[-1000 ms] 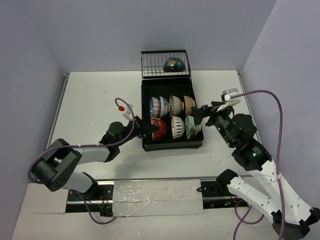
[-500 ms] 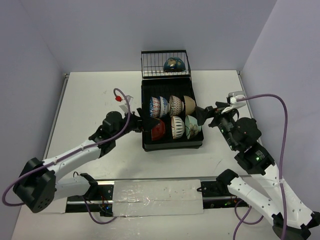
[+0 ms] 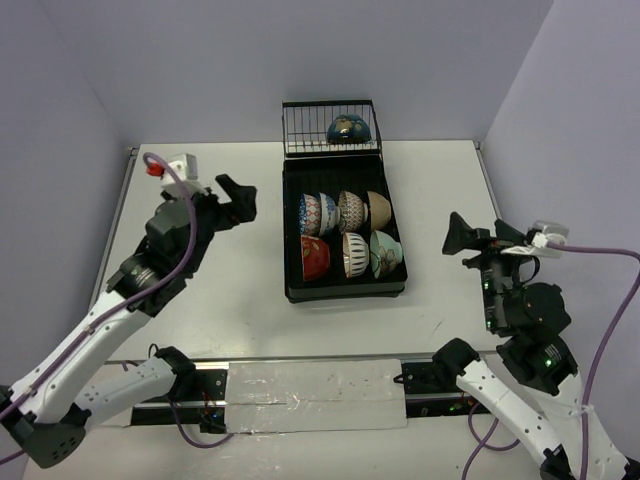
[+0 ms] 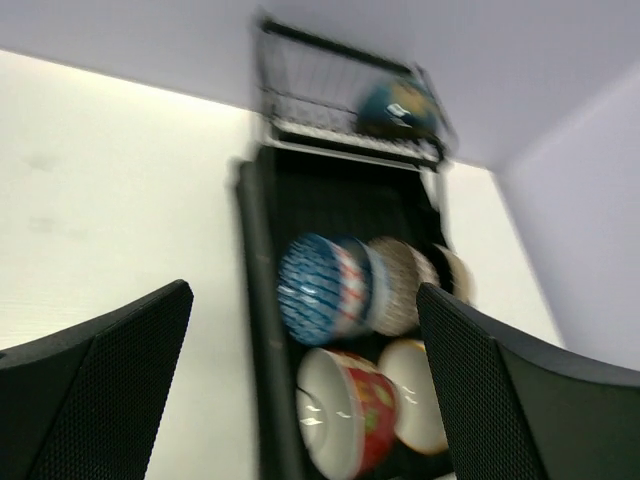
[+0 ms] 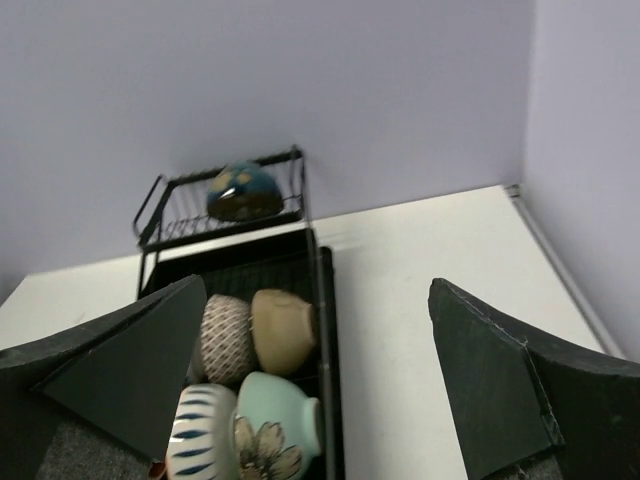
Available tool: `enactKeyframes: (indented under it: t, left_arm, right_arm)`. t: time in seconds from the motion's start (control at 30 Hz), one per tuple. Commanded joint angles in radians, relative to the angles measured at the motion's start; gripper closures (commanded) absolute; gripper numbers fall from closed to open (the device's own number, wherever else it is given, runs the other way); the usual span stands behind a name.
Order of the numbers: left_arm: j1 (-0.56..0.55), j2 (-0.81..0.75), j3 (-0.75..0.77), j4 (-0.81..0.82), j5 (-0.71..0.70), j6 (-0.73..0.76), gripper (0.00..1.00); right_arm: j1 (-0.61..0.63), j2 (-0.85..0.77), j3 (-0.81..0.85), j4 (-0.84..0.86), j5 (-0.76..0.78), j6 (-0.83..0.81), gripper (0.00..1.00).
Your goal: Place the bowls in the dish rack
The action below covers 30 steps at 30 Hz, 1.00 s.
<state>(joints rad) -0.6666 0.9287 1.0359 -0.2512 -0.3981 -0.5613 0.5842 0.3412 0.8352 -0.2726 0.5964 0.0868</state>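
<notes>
The black dish rack [image 3: 290, 240] sits mid-table with several bowls on edge in two rows. The near row holds a red bowl [image 3: 315, 257], a striped bowl [image 3: 354, 254] and a pale green bowl [image 3: 386, 254]. The far row includes a blue-white patterned bowl [image 3: 309, 213] and a tan bowl [image 3: 379, 208]. A dark blue bowl [image 3: 348, 128] lies in the wire basket. My left gripper [image 3: 238, 198] hangs open and empty, left of the rack. My right gripper [image 3: 459, 236] is open and empty, right of the rack. In the left wrist view the red bowl [image 4: 350, 415] shows between the open fingers, far below.
The wire basket [image 3: 330, 125] stands upright at the rack's far end, close to the back wall. Purple cables loop off both wrists. The arm bases and a taped rail [image 3: 310, 382] line the near table edge.
My left gripper has opened, let go of the red bowl in the rack's near left slot, and pulled up and away to the left. The right arm has drawn back to the right.
</notes>
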Motion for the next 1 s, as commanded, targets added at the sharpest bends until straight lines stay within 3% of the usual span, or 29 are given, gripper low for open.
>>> enactKeyframes:
  t: [0.0, 0.4, 0.67, 0.97]
  left_arm:
    - [0.007, -0.076, 0.003, -0.134, -0.283, 0.109, 0.01]
    - [0.044, -0.274, -0.207, -0.036, -0.412, 0.175, 0.01]
    - [0.073, -0.258, -0.277, -0.019, -0.358, 0.153, 0.01]
    - [0.202, -0.24, -0.277, -0.019, -0.239, 0.143, 0.01]
  right_arm:
    - [-0.004, -0.045, -0.031, 0.0, 0.137, -0.042, 0.0]
    - [-0.003, -0.182, -0.153, 0.075, 0.063, -0.033, 0.0]
    - [-0.004, -0.13, -0.14, 0.062, 0.045, -0.025, 0.0]
    - [-0.003, -0.117, -0.116, 0.05, 0.045, -0.016, 0.0]
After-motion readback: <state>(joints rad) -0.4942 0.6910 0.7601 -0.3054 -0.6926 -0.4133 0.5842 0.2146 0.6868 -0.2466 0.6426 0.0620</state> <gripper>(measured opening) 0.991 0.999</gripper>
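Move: The red bowl, already standing in the rack, lies about 19 cm to the right of the empty left hand, 4 cm back and 19 cm below. The striped bowl is some 12 cm to the right of the red one and level with it; the red-white patterned bowl stands about 12 cm farther out than the red one. From the right hand the red bowl is roughly 37 cm left, 5 cm ahead and 23 cm below. Left hand, open, swings 13 cm left, away from the rack, then sinks 7 cm; right sinks about 4 cm. ##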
